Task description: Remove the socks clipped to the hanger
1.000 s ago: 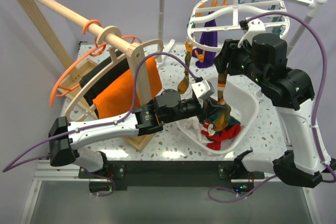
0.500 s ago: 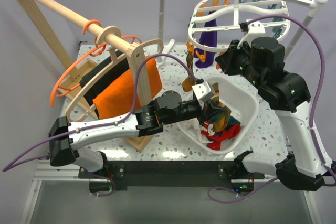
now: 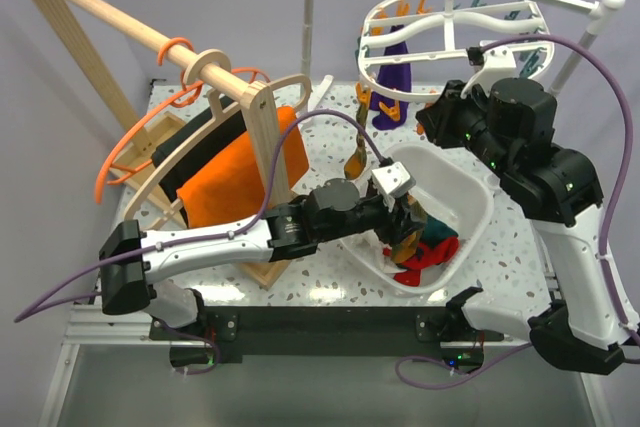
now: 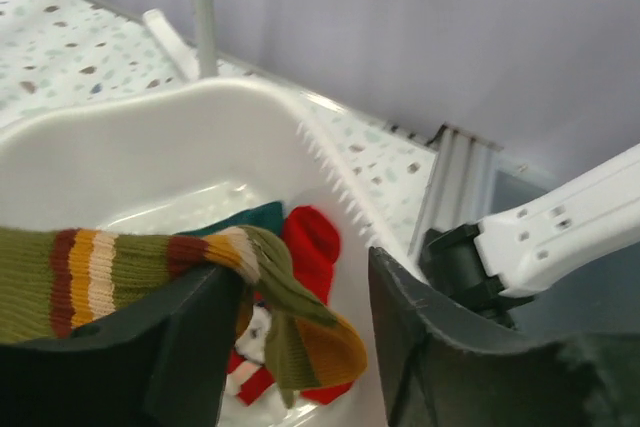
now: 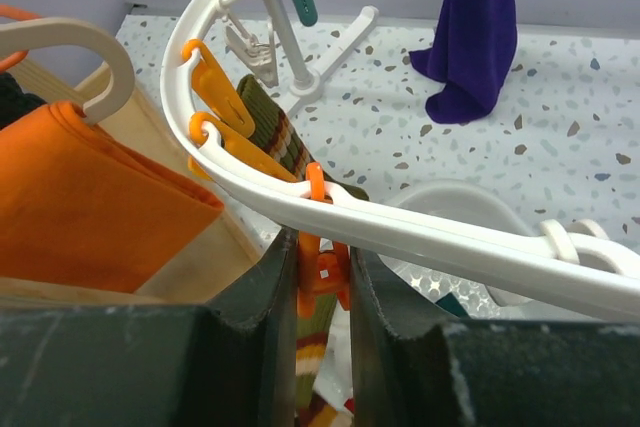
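The white oval hanger [image 3: 452, 22] hangs from the rail at the back right. A purple sock [image 3: 392, 82] and a brown-striped sock [image 3: 354, 159] hang from it. Under the hanger rim [image 5: 420, 232], my right gripper [image 5: 322, 247] is shut on an orange clip [image 5: 320, 282] that holds no sock. My left gripper [image 4: 305, 272] stands open over the white basin [image 4: 150, 137]. Another striped sock [image 4: 270, 287] lies loose over its left finger. Below it in the basin are a red sock [image 4: 312, 237] and a dark green sock [image 4: 250, 217].
A wooden rack with a long pole [image 3: 110, 12] fills the left side. It carries a wooden coat hanger with an orange cloth [image 3: 235, 172] and thin orange hangers [image 3: 120, 162]. A white post [image 3: 310, 27] stands behind the basin [image 3: 470, 187].
The striped sock came off its clip and went down into the basin with my left gripper, which has now opened. My right gripper closed on an orange clip.
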`<state>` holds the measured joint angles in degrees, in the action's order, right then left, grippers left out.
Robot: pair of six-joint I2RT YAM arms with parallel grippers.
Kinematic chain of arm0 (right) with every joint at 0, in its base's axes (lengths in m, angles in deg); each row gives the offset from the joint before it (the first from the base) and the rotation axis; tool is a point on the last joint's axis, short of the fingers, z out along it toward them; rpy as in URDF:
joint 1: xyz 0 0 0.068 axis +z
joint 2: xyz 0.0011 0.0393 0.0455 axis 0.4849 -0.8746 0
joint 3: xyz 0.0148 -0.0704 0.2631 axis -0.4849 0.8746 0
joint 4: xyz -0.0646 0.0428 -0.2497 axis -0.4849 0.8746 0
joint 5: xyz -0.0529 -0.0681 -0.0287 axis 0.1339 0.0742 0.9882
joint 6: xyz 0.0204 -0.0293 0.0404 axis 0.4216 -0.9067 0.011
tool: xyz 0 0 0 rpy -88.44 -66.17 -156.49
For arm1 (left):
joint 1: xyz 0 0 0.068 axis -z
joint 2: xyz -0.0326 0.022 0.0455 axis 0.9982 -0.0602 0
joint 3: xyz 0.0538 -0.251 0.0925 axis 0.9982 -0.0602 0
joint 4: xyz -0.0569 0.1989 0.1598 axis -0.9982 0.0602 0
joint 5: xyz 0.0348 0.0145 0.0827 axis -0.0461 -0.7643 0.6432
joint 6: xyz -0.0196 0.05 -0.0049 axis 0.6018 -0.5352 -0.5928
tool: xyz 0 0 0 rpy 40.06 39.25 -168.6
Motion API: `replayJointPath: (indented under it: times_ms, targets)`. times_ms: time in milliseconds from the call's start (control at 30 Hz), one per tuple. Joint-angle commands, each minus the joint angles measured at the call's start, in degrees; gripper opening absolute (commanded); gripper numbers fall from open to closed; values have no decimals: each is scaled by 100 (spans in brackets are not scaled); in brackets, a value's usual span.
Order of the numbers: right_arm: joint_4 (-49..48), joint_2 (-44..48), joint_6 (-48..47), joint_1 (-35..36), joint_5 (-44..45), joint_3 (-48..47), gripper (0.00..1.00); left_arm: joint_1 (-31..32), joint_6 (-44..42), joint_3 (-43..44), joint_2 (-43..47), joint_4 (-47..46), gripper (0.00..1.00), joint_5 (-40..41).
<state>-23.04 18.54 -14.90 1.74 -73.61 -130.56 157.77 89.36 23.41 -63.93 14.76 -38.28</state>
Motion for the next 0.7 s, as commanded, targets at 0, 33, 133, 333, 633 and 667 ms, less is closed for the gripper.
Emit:
replayJointPath:
  times_ms: [0, 33, 133, 333, 633, 667]
  targets:
    - [-61, 172, -66, 11, -6, 25, 0, -29, 37, 119, -168, 499, 67, 594]
    - [-26, 198, -75, 11, 3, 34, 0, -47, 37, 137, -169, 577, 75, 769]
    - [62, 225, -136, 11, 21, 25, 0, -99, 28, 111, -90, 622, 88, 1199]
    - [256, 243, -207, 2, 91, -36, 0, -354, 28, 67, 60, 666, 99, 2096]
    - [396, 278, -137, -7, -76, -212, 0, -890, -42, 49, -45, 369, 100, 3293]
    - [388, 278, -128, -7, -85, -221, 0, -1012, -112, 58, -176, 306, 100, 3302]
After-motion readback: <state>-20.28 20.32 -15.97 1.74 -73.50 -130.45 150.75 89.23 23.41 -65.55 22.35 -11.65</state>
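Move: The left hand, with a striped sock loose between its parting fingers, is over the basket, whose middle lies roughly 4 cm ahead, 2 cm to the right and 17 cm below. The hanging striped sock is some 16 cm ahead, 9 cm left and 4 cm above the left hand; the purple sock hangs about 9 cm beyond that one and 6 cm to its right. From the right hand the hanging striped sock is about 5 cm ahead, 9 cm left and 8 cm below. Down first, by about 4 cm, the left hand opens its fingers wide and lets go of the striped sock over the basket, then sweeps forward and left to the hanging striped sock, turning some 30 degrees counter-clockwise so the open fingers come to either side of it. The right hand keeps its grip on the orange clip, easing back slightly. ##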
